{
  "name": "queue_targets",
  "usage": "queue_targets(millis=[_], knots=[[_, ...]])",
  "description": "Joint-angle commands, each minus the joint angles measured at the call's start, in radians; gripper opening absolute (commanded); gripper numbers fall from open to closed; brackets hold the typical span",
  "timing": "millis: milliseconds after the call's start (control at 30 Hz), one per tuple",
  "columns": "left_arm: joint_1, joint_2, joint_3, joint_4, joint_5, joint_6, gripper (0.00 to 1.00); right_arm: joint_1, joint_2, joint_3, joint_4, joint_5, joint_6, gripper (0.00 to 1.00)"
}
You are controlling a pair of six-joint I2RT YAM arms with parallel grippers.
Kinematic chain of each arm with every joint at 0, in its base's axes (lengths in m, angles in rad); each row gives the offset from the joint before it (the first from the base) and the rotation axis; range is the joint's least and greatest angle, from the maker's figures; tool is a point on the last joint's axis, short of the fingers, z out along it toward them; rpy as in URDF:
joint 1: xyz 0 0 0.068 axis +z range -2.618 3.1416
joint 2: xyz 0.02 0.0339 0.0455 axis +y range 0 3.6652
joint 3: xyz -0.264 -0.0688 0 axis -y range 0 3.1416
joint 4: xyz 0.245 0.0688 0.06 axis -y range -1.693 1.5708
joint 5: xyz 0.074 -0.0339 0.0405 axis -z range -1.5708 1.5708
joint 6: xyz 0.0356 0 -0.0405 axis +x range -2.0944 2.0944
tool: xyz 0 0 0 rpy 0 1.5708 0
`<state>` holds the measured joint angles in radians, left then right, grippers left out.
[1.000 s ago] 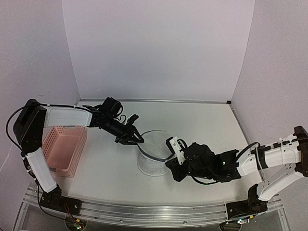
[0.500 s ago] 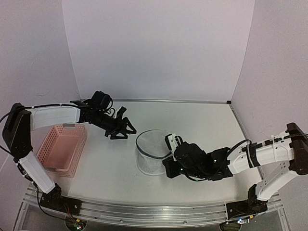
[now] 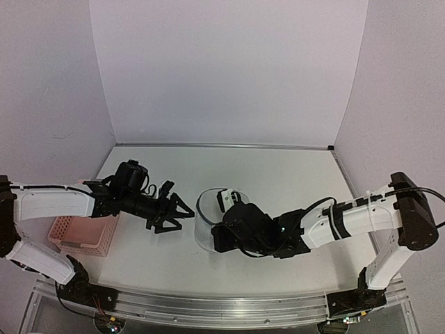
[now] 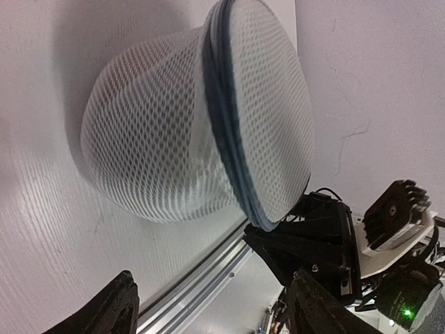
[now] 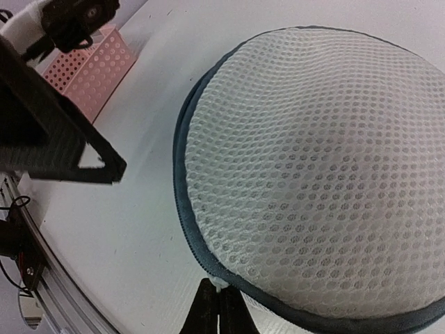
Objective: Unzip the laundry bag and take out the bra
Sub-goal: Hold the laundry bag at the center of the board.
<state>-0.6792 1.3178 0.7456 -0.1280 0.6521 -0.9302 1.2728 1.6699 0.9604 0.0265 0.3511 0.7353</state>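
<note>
The laundry bag [image 3: 206, 217], a white mesh cylinder with a dark rim, stands mid-table; it also shows in the left wrist view [image 4: 174, 125] and the right wrist view [image 5: 327, 160]. My right gripper [image 5: 219, 296] is at the bag's near rim, shut on the small white zip pull [image 5: 220, 284]. From above, that gripper [image 3: 219, 240] covers the bag's near side. My left gripper [image 3: 172, 213] hangs open just left of the bag, apart from it, with nothing between its fingers [image 4: 111, 313]. The bra does not show through the mesh.
A pink lattice basket [image 3: 73, 233] stands at the left edge under my left arm, and it also appears in the right wrist view [image 5: 94, 69]. The metal rail [image 3: 208, 306] runs along the near edge. White walls close in the back and sides.
My left gripper let go of the bag's rim, opened wide and drew back to the left. My right arm swung left around the bag's near side, staying shut.
</note>
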Motion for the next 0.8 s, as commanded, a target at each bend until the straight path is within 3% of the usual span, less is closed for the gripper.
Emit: queue_targets(millis=[0, 200, 567, 633, 767], knots=[[-0.061, -0.040, -0.066, 0.256, -0.044, -0.202, 0.75, 0.016, 0.026, 0.075, 0.030, -0.001, 0.035, 0.00], [-0.089, 0.014, -0.086, 0.370, -0.111, -0.298, 0.75, 0.033, 0.042, 0.098, 0.028, 0.003, 0.027, 0.00], [-0.113, 0.206, 0.065, 0.390, -0.085, -0.271, 0.67, 0.039, 0.014, 0.069, 0.019, 0.023, 0.023, 0.00], [-0.119, 0.227, 0.077, 0.391, -0.085, -0.272, 0.61, 0.039, 0.007, 0.065, 0.017, 0.028, 0.023, 0.00], [-0.125, 0.244, 0.093, 0.395, -0.075, -0.271, 0.36, 0.039, 0.004, 0.056, 0.012, 0.035, 0.025, 0.00]])
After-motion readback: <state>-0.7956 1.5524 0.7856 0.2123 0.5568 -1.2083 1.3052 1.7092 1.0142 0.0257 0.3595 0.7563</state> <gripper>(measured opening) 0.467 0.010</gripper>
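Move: The laundry bag's left zipper rim is about 7 cm right of the left hand, some 2 cm farther out and slightly lower; the bag's middle is roughly 11 cm to that hand's right and 6 cm below it. The pink basket lies about 30 cm left of the left hand, roughly level with it front to back. The right hand already pinches the rim, and from it the left rim lies some 4 cm ahead and 4 cm left. The laundry bag's left zipper rim is what the left hand reaches for, its fingers starting wide open. It eases back about 1.5 cm, then swings forward and right, about 6 cm rightward in all, sinking slightly, and starts closing around the zipper band without shutting. The right hand keeps its pinch on the rim, carries it about 2 cm left, then holds still. ##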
